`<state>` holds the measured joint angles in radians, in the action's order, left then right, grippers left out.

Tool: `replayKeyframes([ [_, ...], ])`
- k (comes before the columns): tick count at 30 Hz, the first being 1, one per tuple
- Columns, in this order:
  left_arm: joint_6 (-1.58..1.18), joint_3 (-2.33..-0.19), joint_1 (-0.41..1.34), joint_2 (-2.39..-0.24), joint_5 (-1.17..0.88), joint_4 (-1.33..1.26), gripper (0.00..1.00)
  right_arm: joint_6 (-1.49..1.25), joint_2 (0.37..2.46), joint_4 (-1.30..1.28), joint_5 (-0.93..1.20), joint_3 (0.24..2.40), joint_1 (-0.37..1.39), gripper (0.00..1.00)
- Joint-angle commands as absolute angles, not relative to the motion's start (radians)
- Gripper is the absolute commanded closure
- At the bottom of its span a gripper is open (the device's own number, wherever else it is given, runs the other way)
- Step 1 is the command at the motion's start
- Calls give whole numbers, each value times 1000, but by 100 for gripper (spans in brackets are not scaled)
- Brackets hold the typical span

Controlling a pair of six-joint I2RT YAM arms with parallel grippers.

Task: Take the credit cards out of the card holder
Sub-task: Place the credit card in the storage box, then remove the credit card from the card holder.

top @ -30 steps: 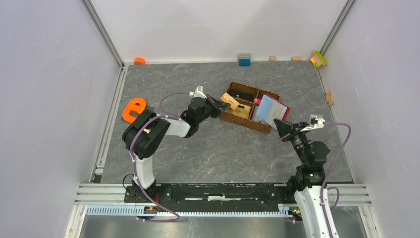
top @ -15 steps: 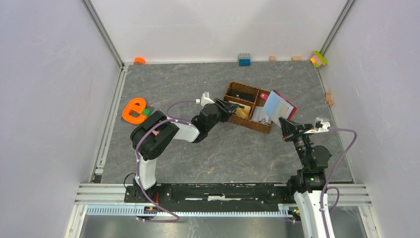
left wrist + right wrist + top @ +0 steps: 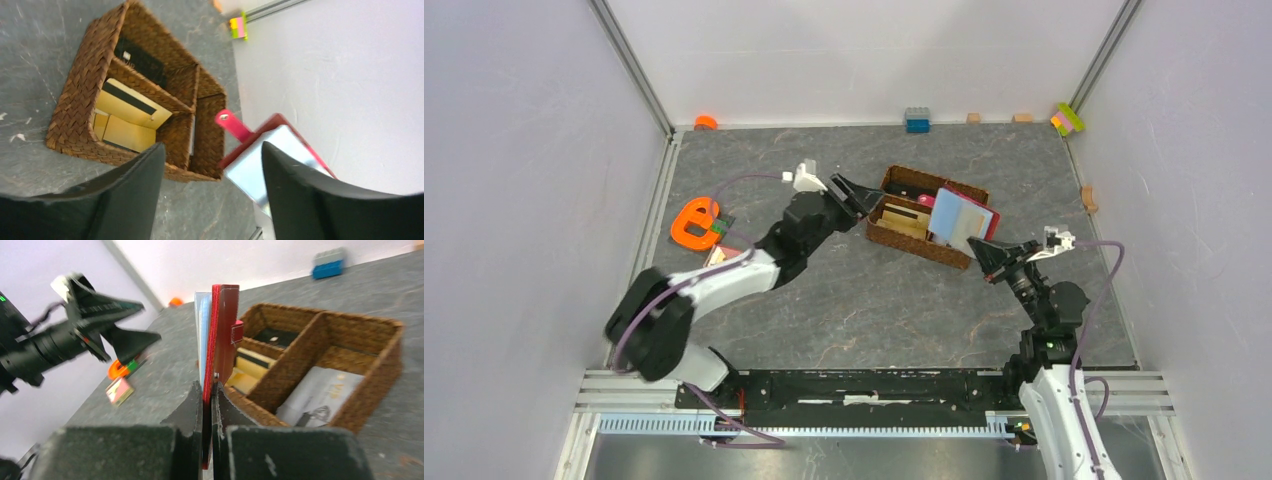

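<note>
My right gripper is shut on the lower edge of the dark red card holder and holds it upright above the right part of the basket. A light blue page shows on its open face. My left gripper hangs open and holds nothing, just left of the wicker basket. A yellow-tan card lies in the basket's near-left compartment, and a white-grey card in the right one. Another small pink-tan card lies on the table.
An orange e-shaped piece sits at the left by the pink-tan card. A dark item fills the basket's back compartment. Small blocks line the far wall, with a coloured one in the right corner.
My left gripper has opened and let go of the yellow-tan card into the basket, then drawn back to the left. My right gripper keeps hold of the card holder, shifted slightly.
</note>
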<state>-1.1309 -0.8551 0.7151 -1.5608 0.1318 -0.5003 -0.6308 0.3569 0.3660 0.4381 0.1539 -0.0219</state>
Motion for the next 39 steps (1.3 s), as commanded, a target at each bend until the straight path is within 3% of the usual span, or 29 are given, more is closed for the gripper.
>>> replayKeyframes([
  [1,-822,-780,706,-1319,115,-320,15,-742,471,723,680,122,-26,100],
  [5,-670,-729,706,-1179,88,-193,1,-867,583,947,755,72,-22,100],
  [10,-587,-593,706,-1079,57,-278,0,-974,722,1211,806,36,39,99],
  [18,-627,-569,706,-1090,-103,-353,0,-762,834,1020,723,109,248,100],
  [31,-703,-371,706,-1169,-137,-796,0,-751,923,1050,695,107,332,100],
  [39,-698,-378,706,-1184,-158,-810,0,-762,899,1055,708,112,340,100],
])
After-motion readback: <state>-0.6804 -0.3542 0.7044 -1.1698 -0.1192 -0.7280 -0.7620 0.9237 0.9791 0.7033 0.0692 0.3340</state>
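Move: The card holder, pinched in the right hand, has its middle about 6 cm ahead and 3 cm left of that hand, some 2 cm above it; from the left hand it lies roughly 20 cm to the right, 5 cm back and 3 cm higher. The storage box's middle is about 4 cm ahead, 15 cm right and 15 cm below the left hand, its yellow cards some 3 cm ahead, 10 cm right and 17 cm below that hand. The card holder, still pinched in the right hand's shut fingers, is carried about 12 cm left, with some 5 cm each back and down, turning about 35 degrees counter-clockwise towards the left hand. The empty left hand withdraws from the box, 11 cm back and 5 cm left, arching up about 6 cm before dipping; its fingers finish opening wide and tip upward. ##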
